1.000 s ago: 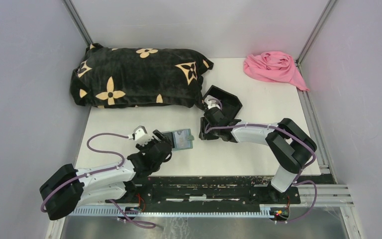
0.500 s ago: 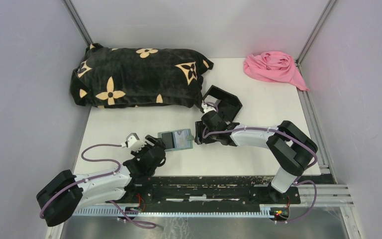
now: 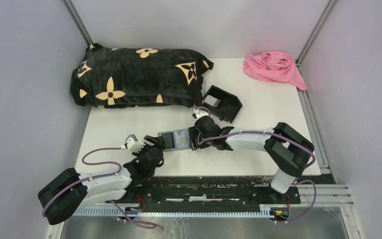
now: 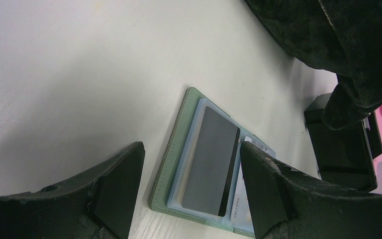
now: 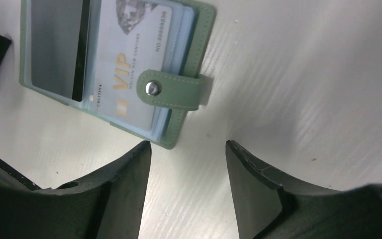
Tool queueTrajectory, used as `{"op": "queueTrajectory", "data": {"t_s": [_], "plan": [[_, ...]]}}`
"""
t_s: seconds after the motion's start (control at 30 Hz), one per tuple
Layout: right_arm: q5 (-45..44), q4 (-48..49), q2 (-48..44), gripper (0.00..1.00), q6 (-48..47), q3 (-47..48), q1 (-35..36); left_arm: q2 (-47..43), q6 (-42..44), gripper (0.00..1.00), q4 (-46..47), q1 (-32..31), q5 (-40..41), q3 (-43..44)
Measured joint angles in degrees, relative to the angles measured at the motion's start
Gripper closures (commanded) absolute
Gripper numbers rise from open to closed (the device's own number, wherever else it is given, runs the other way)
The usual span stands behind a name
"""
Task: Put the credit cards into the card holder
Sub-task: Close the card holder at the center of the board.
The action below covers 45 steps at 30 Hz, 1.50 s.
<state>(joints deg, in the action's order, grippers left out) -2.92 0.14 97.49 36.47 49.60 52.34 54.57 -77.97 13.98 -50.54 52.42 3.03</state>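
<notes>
The sage-green card holder (image 3: 175,140) lies open and flat on the white table between my two grippers. Its pale blue sleeves hold credit cards: a grey card with a black stripe (image 4: 209,159) and a white VIP card (image 5: 129,45). The snap tab (image 5: 171,89) folds over the VIP card. My left gripper (image 3: 154,145) hovers at the holder's left end, open, with its fingers either side of the grey card (image 4: 191,152) and apart from it. My right gripper (image 3: 195,135) is at the holder's right edge, open, with only bare table between its fingertips (image 5: 188,145).
A black open-topped box (image 3: 222,103) sits just behind the right gripper. A black pillow with tan flowers (image 3: 139,77) fills the back left. A pink cloth (image 3: 273,67) lies at the back right corner. Grey walls enclose the table.
My right gripper has moved left from the black box to the holder's right edge and opened wider. The left arm has drawn back slightly toward the near left.
</notes>
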Motion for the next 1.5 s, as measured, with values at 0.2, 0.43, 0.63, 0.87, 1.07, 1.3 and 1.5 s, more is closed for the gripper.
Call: {"op": "queueTrajectory", "data": {"t_s": [0.2,0.43,0.63,0.87,1.07,1.3,1.5], "plan": [[-6.88,-6.21,2.91,0.36,-3.41,5.29,3.98,2.27,0.02,0.21,3.34,0.07,-0.07,-0.11],[-14.29,-12.0,6.58,0.36,-6.82,10.95,6.47,3.17,0.04,0.21,5.03,0.13,-0.37,-0.24],[-17.73,-14.62,7.8,0.36,-8.98,14.23,6.73,3.17,0.07,0.22,5.51,0.24,-0.48,-0.44],[-18.97,-16.17,8.33,0.36,-10.82,17.53,7.21,3.87,0.07,0.22,6.58,0.33,-0.48,-0.55],[-18.97,-17.18,9.6,0.36,-12.22,20.41,7.96,5.35,0.04,0.22,8.37,0.35,-0.46,-0.55],[-19.06,-17.97,13.79,0.36,-13.84,23.37,7.96,7.08,0.04,0.22,10.6,0.35,-0.46,-0.55],[-20.52,-18.6,15.32,0.37,-15.54,25.53,7.96,7.93,0.02,0.22,11.72,0.35,-0.5,-0.55]]}}
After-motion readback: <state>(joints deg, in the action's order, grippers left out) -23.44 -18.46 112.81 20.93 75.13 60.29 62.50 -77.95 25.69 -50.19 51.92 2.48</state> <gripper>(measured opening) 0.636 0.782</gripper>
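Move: The green strap of the open card holder lies about 4 cm ahead of the right hand, 3 cm to its left and 2 cm below it. The holder's middle is about 9 cm to the right hand's left and 3 cm ahead, with the VIP card about 6 cm left and 3 cm ahead. The black box stands roughly 21 cm ahead and 12 cm to its right. From the left hand, the strap is some 13 cm to the right, 4 cm ahead and 3 cm below. The right hand, fingers staying open, dips slightly and works forward beside the holder's strap end, then rises about 2.5 cm, shifts left and comes most of the way down again, ending about 5 cm forward-left with the strap almost between its fingertips. Its wrist turns some 30 degrees on the way, swinging the fingers from leftward to more forward and steeper down, while the open left hand only creeps about 1 cm forward and right beside the black-card half. ##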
